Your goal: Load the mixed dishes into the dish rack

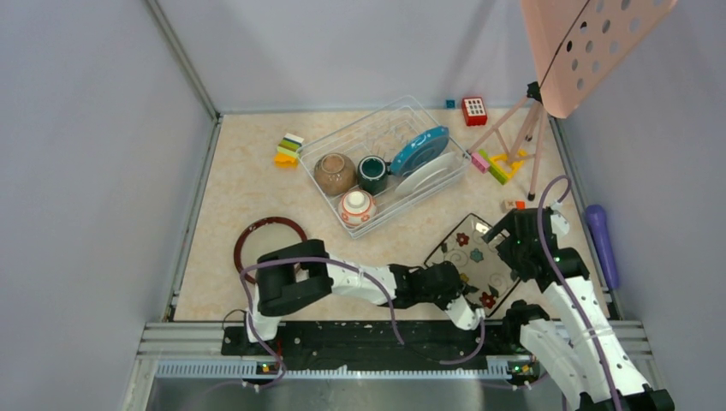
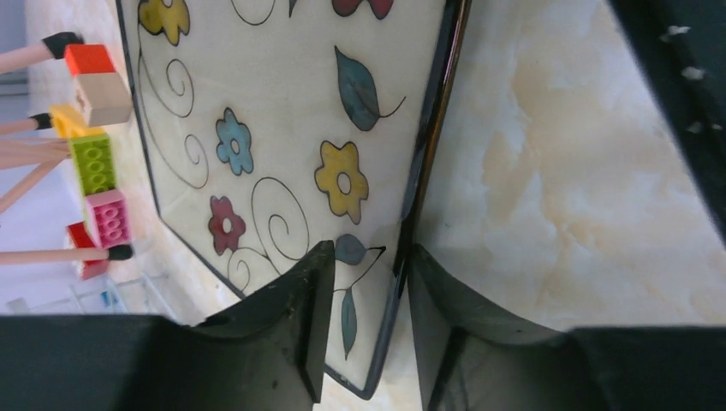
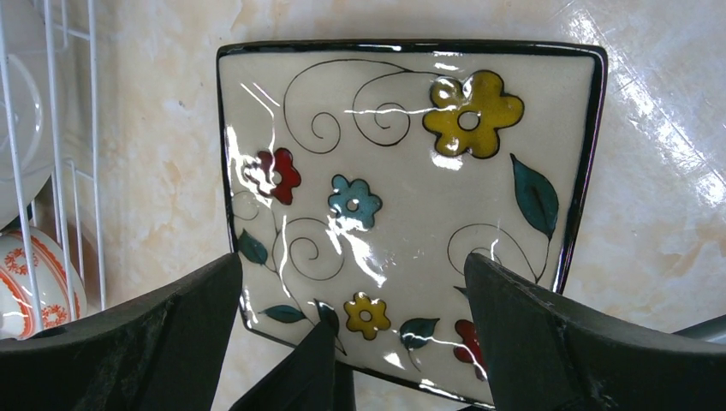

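The cream square plate [image 1: 476, 259] with painted flowers lies on the table at the right. My left gripper [image 2: 368, 282] straddles its near rim, one finger over the face [image 2: 342, 128] and the other outside the edge; a gap still shows. Open above the plate [image 3: 402, 197] hovers my right gripper [image 3: 351, 291], at its far corner. The dish rack [image 1: 318, 141] holds the brown bowl [image 1: 334, 173], green mug [image 1: 373, 174], patterned bowl [image 1: 357, 208], blue plate [image 1: 419, 150] and white plate [image 1: 425, 175]. The red-rimmed round plate [image 1: 270, 244] lies left of my left arm.
Toy blocks [image 1: 289, 150] sit left of the rack, more blocks [image 1: 495, 164] and a red keypad toy [image 1: 474, 110] to its right. A tripod [image 1: 522, 128] with a pink board stands at the back right. A purple object [image 1: 603, 244] lies along the right wall.
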Robot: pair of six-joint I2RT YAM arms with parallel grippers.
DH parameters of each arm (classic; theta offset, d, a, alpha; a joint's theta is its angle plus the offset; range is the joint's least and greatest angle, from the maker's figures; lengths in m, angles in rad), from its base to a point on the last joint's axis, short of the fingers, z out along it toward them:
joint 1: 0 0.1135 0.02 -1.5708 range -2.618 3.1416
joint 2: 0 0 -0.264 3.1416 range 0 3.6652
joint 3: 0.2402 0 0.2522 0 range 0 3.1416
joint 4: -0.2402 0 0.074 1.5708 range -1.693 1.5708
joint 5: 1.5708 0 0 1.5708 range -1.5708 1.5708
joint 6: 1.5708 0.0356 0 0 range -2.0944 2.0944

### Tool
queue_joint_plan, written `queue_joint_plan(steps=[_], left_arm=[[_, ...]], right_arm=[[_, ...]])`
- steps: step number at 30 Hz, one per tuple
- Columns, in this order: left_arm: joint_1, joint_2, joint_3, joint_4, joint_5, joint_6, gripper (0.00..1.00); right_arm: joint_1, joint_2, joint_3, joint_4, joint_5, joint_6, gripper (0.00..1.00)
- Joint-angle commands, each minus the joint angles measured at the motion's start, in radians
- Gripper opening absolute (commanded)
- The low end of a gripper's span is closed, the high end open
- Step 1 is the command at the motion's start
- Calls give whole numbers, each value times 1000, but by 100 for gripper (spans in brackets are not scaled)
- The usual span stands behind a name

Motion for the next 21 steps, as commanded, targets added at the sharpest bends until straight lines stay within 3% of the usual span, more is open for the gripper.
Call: queue_joint_plan(steps=[1,4,5,12,16,21], left_arm=[[-17,76,10,1,-135,28,38],[-24,102,0,42,-177,23,15],[-26,104,-8,57,-185,17,1],[-5,-11,-70,87,-170,-117,0],[35,-103,-80,11,-96,-238,0],[94,-196,-150,29,13,-352,0]], right_arm=[[-14,-10,53,19,-6,7,99],[-15,-17,54,18,-5,12,99],[-14,-21,55,17,-4,13,99],[-14,-34,57,13,-10,-5,99],[-14,-34,57,14,-23,-25,99],[-15,-30,76,-2,12,-40,99]])
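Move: The left hand already straddles the floral plate's near-left rim close to its left corner; the plate's middle is about 8 cm to the right, 3 cm ahead and 1 cm lower. From that hand the white plate in the rack is some 26 cm ahead and 3 cm left, the orange bowl about 18 cm ahead and 20 cm left. The floral plate's middle lies roughly 7 cm left of the right hand, 2 cm back and 9 cm below. The left fingers shut on the floral plate's near-left rim, then lift about 4 cm, easing forward and left. ##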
